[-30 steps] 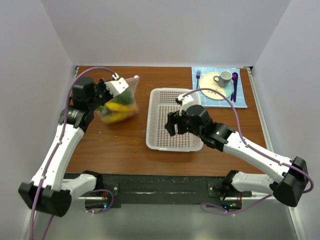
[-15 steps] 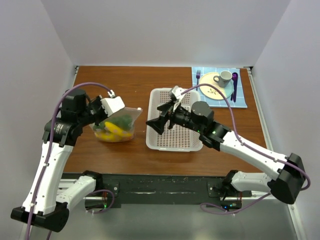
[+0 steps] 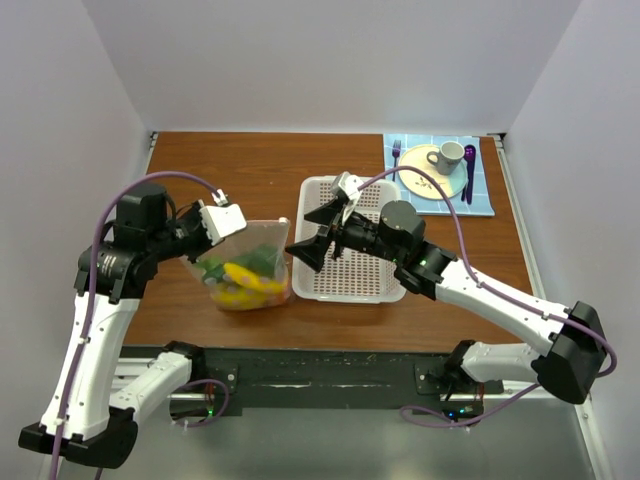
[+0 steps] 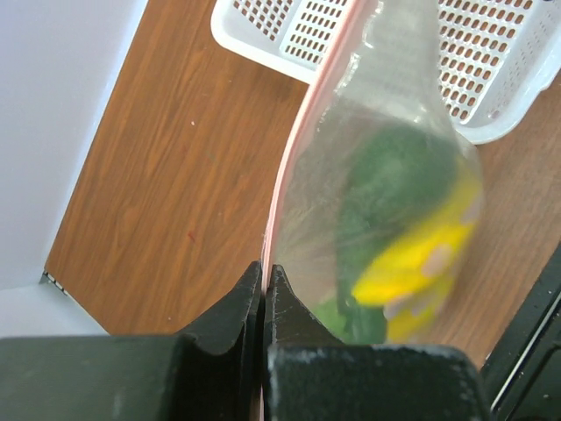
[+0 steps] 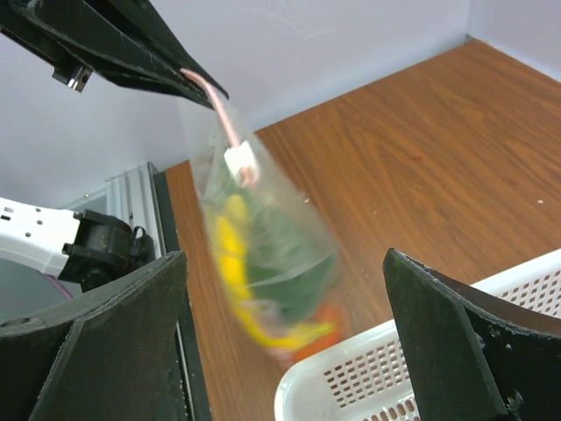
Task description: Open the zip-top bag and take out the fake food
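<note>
My left gripper (image 3: 232, 222) is shut on the pinkish zip strip (image 4: 294, 149) of the clear zip-top bag (image 3: 250, 268) and holds it hanging above the table, left of the basket. The fake food (image 3: 245, 278) lies bunched at the bag's bottom: yellow bananas, dark green pieces, an orange piece. In the left wrist view the bag (image 4: 394, 202) hangs from my closed fingertips (image 4: 263, 289). My right gripper (image 3: 318, 232) is open and empty over the basket's left edge, facing the bag. In the right wrist view the bag (image 5: 267, 263) hangs blurred between my wide-spread fingers (image 5: 105, 342), with a white slider (image 5: 239, 160) on the strip.
A white perforated basket (image 3: 368, 282) stands at the table's middle, just right of the bag. A cream plate (image 3: 428, 175) with a grey mug (image 3: 447, 155), a fork and a purple spoon lies on a blue mat at the back right. White walls enclose the table.
My left arm has carried the hanging bag from the back left toward the front and nearer the basket. My right gripper has risen, turned left toward the bag and opened wide.
</note>
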Robot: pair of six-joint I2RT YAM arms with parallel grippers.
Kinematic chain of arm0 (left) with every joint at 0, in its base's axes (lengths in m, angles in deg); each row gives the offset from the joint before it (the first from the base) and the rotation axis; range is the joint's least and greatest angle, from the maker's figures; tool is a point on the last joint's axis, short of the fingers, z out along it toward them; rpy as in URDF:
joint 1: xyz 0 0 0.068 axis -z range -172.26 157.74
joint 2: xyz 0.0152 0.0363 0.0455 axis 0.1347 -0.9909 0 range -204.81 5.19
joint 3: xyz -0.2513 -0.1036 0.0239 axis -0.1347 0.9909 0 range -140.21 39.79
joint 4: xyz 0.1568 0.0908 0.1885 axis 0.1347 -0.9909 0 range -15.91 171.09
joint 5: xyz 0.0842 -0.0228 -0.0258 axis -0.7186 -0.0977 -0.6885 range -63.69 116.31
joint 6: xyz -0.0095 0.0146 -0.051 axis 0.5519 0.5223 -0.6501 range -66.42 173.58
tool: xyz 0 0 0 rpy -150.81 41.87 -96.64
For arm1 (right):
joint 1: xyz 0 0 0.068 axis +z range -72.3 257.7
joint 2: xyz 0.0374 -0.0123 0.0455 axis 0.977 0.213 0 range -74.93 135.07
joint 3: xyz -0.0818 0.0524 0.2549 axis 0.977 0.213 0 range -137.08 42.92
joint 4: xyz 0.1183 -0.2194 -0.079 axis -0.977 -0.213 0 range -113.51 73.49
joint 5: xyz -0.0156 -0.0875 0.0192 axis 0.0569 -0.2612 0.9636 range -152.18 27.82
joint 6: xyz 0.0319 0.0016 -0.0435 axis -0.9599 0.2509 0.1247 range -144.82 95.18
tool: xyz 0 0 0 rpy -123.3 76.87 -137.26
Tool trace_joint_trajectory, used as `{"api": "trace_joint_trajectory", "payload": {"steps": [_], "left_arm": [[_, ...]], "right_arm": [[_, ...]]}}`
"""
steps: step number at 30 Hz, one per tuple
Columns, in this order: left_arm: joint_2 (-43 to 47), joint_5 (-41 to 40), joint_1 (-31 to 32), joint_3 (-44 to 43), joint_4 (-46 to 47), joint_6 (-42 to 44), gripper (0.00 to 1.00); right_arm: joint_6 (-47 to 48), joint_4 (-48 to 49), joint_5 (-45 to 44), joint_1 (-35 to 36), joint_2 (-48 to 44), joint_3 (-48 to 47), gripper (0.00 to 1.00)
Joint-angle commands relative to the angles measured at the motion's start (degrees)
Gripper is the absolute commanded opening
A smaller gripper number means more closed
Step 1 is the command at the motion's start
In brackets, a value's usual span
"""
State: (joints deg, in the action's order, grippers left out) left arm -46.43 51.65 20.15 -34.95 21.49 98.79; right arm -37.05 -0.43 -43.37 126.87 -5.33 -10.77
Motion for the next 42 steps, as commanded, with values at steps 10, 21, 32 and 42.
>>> {"api": "trace_joint_trajectory", "payload": {"steps": [10, 21, 32, 42], "left_arm": [[0.81, 2.78, 0.08, -3.04, -0.08, -0.30, 0.01], [0.73, 4.54, 0.08, -2.34, -0.26, -0.74, 0.01], [1.34, 4.72, 0.08, -1.73, 0.00, -0.39, 0.01], [-1.55, 21.39, 0.08, -5.93, 5.01, -8.38, 0.74]], "right_arm": [[-0.25, 5.54, 3.07, 0.75, 1.41, -2.38, 0.96], [-0.60, 7.48, 3.78, 2.69, 4.84, -4.05, 0.87], [-0.95, 7.48, 5.97, 3.30, 8.27, -5.72, 0.40], [-1.75, 5.73, 6.15, 4.18, 9.49, -6.07, 0.21]]}}
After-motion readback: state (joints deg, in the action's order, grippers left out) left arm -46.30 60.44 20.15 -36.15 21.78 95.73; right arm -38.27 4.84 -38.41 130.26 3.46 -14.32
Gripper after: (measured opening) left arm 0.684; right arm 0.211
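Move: The zipper slider, at the bag's right-hand top corner, is about 4 cm left of the right gripper and 1 cm ahead, nearly level with it. The fake food hangs some 9 cm left, about in line fore and aft and 18 cm lower; the white basket's middle is roughly 11 cm ahead, 11 cm right and 25 cm down. From the left gripper, which already pinches the rim's other end, the slider is about 12 cm right and 2 cm ahead. Bring the right gripper left about 5 cm, drifting back a little over 1 cm, with a slight counter-clockwise turn, and close its wide-open fingers on the slider at the zip's end. Keep the left pinch almost still meanwhile, then open those fingers well to free the rim and shift them about 2 cm right and up. ##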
